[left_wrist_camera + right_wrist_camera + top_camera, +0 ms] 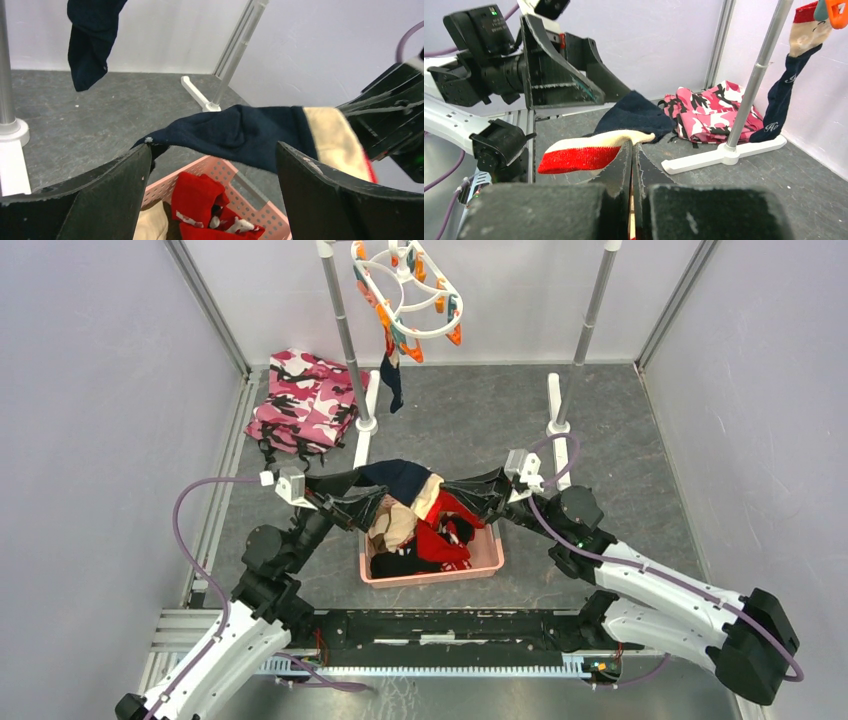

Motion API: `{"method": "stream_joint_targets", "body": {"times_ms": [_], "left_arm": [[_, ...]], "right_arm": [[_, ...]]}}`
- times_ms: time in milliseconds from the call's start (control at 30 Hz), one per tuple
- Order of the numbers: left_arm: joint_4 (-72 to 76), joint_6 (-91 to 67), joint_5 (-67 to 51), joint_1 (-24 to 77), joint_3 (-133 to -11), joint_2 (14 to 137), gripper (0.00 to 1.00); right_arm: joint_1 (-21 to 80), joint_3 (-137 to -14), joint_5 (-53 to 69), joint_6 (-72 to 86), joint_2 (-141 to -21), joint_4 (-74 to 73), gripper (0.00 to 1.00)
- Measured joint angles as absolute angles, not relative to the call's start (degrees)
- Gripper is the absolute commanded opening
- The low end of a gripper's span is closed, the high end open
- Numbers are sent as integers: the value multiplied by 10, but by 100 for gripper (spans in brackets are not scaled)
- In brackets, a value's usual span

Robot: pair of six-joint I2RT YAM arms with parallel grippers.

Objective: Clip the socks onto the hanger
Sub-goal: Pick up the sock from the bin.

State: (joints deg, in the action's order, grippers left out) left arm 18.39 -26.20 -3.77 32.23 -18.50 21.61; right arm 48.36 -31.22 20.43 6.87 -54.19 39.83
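Observation:
A navy sock (240, 132) with a beige band and red cuff (579, 157) hangs stretched above the pink basket (492, 558). My right gripper (633, 145) is shut on its cuff end. My left gripper (214, 146) stands open, jaws wide apart; the sock's toe lies against the tip of its left finger (115, 190). In the basket lie more socks (425, 540) in red, beige and black. The white hanger (405, 290) hangs from the rack at the back, and another navy sock (392, 380) dangles from one of its clips.
Two grey rack poles (345, 335) (590, 310) stand on white feet behind the basket. A folded pink camouflage cloth (305, 400) lies at the back left. Purple walls close in both sides.

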Motion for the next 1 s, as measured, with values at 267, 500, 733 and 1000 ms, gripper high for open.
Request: {"method": "stream_joint_targets", "body": {"times_ms": [267,500,733,1000], "left_arm": [[132,-252,48,322,-192,269,98],[150,-252,24,322,-172,279,98],[387,-239,-125,322,-96,267,99],[603,-182,-228,322,-66,410,98]], "right_arm": [[481,-312,187,77,-525,401,0],[474,-312,164,77,-516,400,0],[463,-299,145,83,-517,402,0],[461,-299,146,92,-535,402,0]]}}
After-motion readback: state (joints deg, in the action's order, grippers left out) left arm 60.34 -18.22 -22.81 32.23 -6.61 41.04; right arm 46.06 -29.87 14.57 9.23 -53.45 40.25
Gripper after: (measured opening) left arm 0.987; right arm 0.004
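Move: The navy sock, its cream-and-red end already pinched in the right hand, stretches across to the open left fingers; its middle lies about 6 cm right and 1 ahead of the left hand at its height. From the right hand it is about 8 cm left and 1 ahead. The bin's middle is about 3 cm left of the right hand, 7 back and 20 below, with the red socks level with the bin and 1 cm to the hand's right. Open left hand dips about 6 cm, draws back rightward, turning clockwise; right keeps pinching the sock, easing forward. ##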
